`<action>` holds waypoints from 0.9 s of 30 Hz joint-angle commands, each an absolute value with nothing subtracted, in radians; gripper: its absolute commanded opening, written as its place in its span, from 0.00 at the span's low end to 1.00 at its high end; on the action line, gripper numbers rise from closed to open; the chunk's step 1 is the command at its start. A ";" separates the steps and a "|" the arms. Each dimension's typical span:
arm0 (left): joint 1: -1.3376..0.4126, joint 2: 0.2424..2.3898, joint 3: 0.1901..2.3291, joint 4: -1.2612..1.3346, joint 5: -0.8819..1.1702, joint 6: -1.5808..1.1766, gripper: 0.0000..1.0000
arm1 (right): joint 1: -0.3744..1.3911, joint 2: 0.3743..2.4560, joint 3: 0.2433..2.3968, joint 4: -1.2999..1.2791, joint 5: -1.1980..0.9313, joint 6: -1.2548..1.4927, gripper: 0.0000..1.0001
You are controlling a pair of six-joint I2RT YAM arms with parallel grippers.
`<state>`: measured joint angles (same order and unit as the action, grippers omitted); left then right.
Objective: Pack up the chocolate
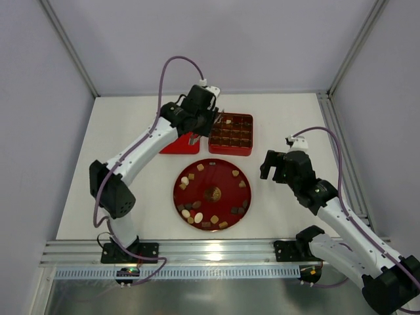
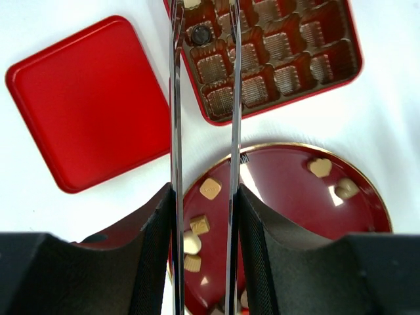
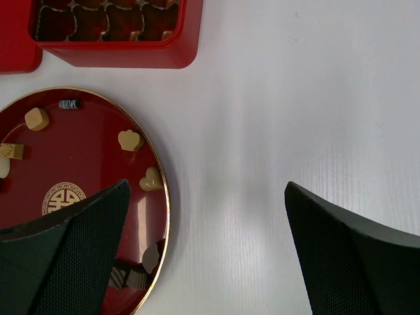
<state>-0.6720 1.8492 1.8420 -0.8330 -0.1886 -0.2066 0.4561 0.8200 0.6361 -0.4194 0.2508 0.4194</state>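
Several small chocolate pieces [image 1: 195, 216], tan, cream and dark, lie round the edge of the round red plate [image 1: 226, 177]. My left gripper [image 1: 211, 119] is shut on long metal tweezers [image 2: 176, 98], whose two blades reach over the far-left corner of the red grid box [image 2: 354, 39]. The blades stand apart. Between them a dark round chocolate [image 2: 200, 34] sits in a compartment. My right gripper [image 3: 207, 187] is open and holds nothing, over bare table just right of the plate's rim [image 3: 164, 197].
The red box lid [image 2: 88, 98] lies flat to the left of the box [image 1: 231, 152]. A gold emblem [image 1: 212, 193] marks the plate's middle. The white table is walled at the back and both sides, with a metal rail along the near edge.
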 commanded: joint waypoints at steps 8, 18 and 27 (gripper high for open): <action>-0.672 1.508 1.642 -1.049 -0.068 -0.193 0.41 | 0.453 0.773 0.666 -0.416 0.247 0.405 1.00; -0.732 1.247 1.407 -1.201 -0.034 -0.255 0.42 | 0.451 0.790 0.663 -0.403 0.221 0.410 1.00; -0.859 1.151 1.249 -1.255 -0.049 -0.336 0.42 | 0.453 0.827 0.653 -0.374 0.189 0.414 1.00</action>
<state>-0.8207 1.1805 1.2644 -1.2343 -0.0597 -0.2996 0.4561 0.8188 0.6361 -0.4183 0.2043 0.4175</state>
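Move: The left hand holds metal tongs above the front-left of the chocolate box, whose middle lies 4 cm ahead and 9 cm right. The dark chocolate in the plate's near-left cluster is about 21 cm back, 6 cm left and 19 cm below; the brown oval one beside it is 20 cm back, 4 cm left. The red tray sits 4 cm ahead, 10 cm left. From the right hand that dark chocolate is some 9 cm back and 29 cm left. Back and to the left in one quick sweep, the left hand carries the tongs away from the box to the plate's near-left side, some 23 cm back and 11 cm left. It rises about 4 cm first, then sinks gradually to slightly below its starting height, tipping the tongs some 20 degrees steeper while the gripper keeps its half-open hold. ##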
